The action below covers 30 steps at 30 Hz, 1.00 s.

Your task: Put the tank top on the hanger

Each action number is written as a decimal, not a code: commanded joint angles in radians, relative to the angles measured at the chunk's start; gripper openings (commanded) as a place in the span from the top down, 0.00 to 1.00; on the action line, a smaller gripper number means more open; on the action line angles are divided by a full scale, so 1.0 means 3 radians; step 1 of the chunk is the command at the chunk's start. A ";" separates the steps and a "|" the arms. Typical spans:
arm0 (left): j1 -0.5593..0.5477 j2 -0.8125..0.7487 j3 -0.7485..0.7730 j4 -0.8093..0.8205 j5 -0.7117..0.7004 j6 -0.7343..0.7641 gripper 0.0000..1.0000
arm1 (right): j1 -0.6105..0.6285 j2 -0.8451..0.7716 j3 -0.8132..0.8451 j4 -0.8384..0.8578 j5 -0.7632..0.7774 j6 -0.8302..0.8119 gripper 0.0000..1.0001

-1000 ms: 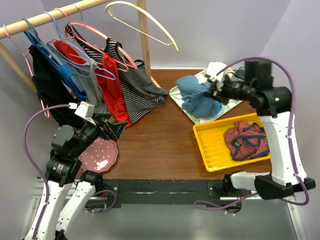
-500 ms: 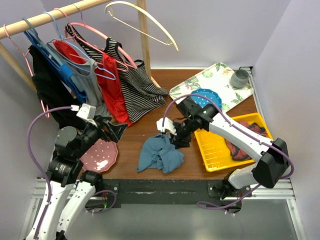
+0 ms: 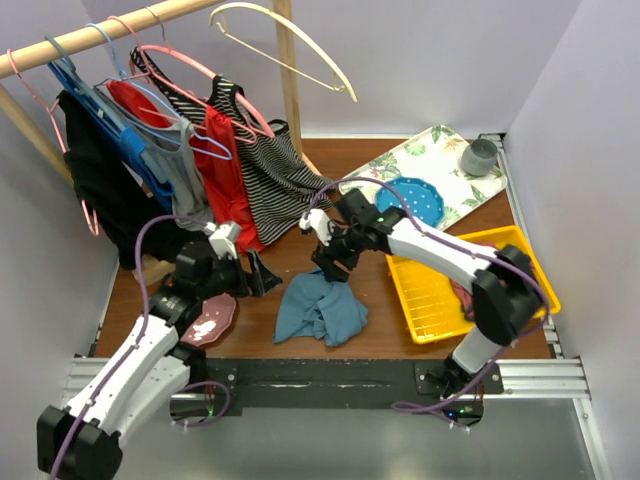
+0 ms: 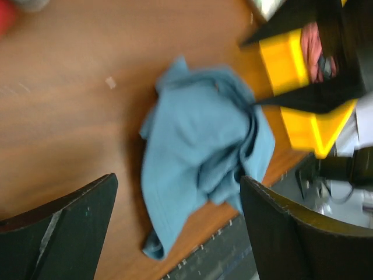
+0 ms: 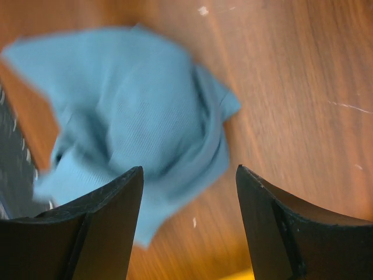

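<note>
The teal-blue tank top (image 3: 320, 310) lies crumpled on the wooden table near its front edge, free of both grippers. My right gripper (image 3: 333, 266) hovers just above its far edge, open and empty. In the right wrist view the tank top (image 5: 128, 116) spreads under and beyond the right gripper (image 5: 189, 170). My left gripper (image 3: 262, 275) stands open to the left of the cloth, pointing at it. The left wrist view shows the tank top (image 4: 204, 157) ahead of the open left gripper (image 4: 178, 179). The cream hanger (image 3: 290, 50) hangs from the wooden rail at the back.
A yellow basket (image 3: 425, 295) holding a dark red garment (image 3: 470, 292) sits right of the cloth. Behind it is a floral tray (image 3: 385, 172) with a blue dotted plate (image 3: 415, 200) and grey cup (image 3: 478, 157). A pink plate (image 3: 210, 318) lies by the left arm. Clothes (image 3: 270, 165) hang at the back left.
The right gripper carried the tank top from the tray to the table's front, opened and let it drop, then drew back slightly. The left arm swung right toward the cloth.
</note>
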 commanded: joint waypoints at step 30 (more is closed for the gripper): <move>-0.0747 0.0085 0.0261 -0.0308 -0.1410 -0.0130 1.00 | -0.0499 -0.0548 0.1046 -0.0245 0.0504 -0.0022 1.00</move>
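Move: The blue tank top lies crumpled on the table between my hands. Its middle is about 15 cm to the right of my left hand, 5 cm nearer the base and 10 cm down. The same middle is roughly 3 cm left of my right hand, 7 cm back and 6 cm below. From my left hand, the pink plate is some 13 cm left and 8 cm back; from my right, the yellow bin is about 34 cm right, level ahead, and the blue plate 20 cm ahead and 20 cm right. My right hand sinks about 5 cm, easing slightly forward and turning some 10 degrees clockwise, shuts on the tank top's far edge, then lifts roughly 13 cm and goes forward. My left hand dips about 10 cm, going right and a little back while tipping down, closes at the near-left side of the cloth, then rises about 6 cm, drifting left. ##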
